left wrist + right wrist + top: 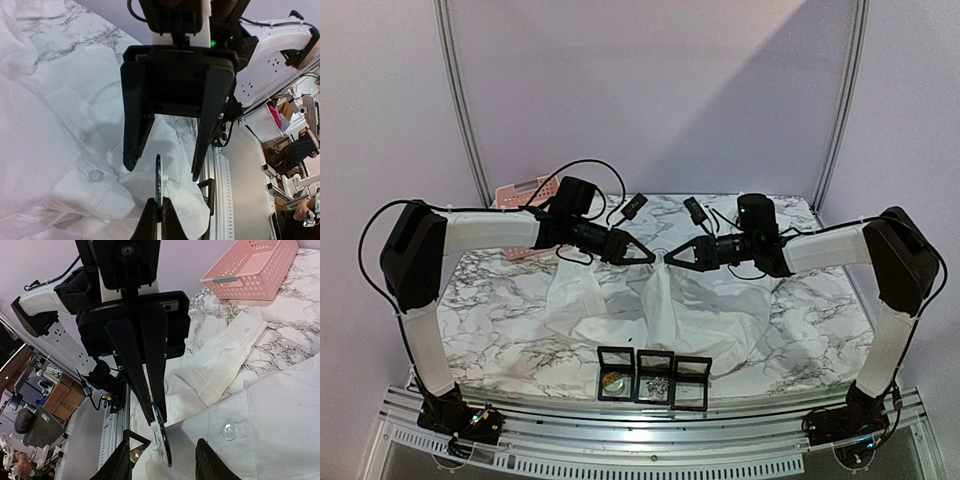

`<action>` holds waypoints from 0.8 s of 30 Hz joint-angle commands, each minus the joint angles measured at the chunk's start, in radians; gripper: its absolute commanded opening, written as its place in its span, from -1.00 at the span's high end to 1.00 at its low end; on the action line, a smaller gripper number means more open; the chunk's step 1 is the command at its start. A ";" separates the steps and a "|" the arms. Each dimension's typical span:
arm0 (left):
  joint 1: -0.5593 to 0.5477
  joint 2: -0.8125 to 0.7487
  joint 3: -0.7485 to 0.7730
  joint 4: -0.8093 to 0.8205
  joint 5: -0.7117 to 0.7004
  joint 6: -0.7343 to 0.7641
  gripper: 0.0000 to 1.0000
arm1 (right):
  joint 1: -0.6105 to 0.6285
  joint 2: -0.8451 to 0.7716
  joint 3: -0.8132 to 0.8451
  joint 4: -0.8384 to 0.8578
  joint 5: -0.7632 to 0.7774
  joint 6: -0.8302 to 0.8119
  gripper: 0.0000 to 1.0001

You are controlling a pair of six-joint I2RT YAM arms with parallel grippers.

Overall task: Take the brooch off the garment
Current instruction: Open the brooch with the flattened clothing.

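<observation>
The white garment lies crumpled mid-table, with one fold pulled up between the two grippers. In the left wrist view my left gripper is shut on the brooch, a thin dark disc seen edge-on with white fabric bunched on it. My right gripper faces it, open. Its fingers stand on either side of the brooch without touching it. In the top view the left gripper and the right gripper meet tip to tip above the garment.
A pink basket stands at the back left of the marble table. Three black display boxes sit in a row at the front edge. Clear shirt buttons show on the fabric near the grippers.
</observation>
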 commanded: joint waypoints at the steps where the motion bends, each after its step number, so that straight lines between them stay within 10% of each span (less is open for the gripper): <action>1: -0.013 -0.011 0.012 0.020 0.022 -0.007 1.00 | 0.015 0.024 0.035 -0.020 -0.017 -0.017 0.20; 24: -0.013 -0.014 0.010 0.023 0.019 -0.010 1.00 | 0.028 0.057 0.053 -0.016 -0.028 -0.006 0.68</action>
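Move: My left hand already holds the brooch edge-on in its nearly shut fingertips, its middle about 1 cm to the right and 1 cm lower. From my right hand the brooch lies some 2 cm to the left, level in reach, between the spread fingertips' line of travel. The garment's main spread is about 13 cm back, 9 cm right and 16 cm below my right hand; the middle black box lies roughly 24 cm back, straight behind and about 17 cm below. My right fingers close from a bit under half open to nearly shut, narrowing around the free end of the brooch and the small bunch of white cloth at it, while I ease the hand about 1 cm left towards the brooch, slowing as I get there. I hold my left hand quite still, keeping its grip on the brooch. Whether a right fingertip touches yet can't be seen clearly. ##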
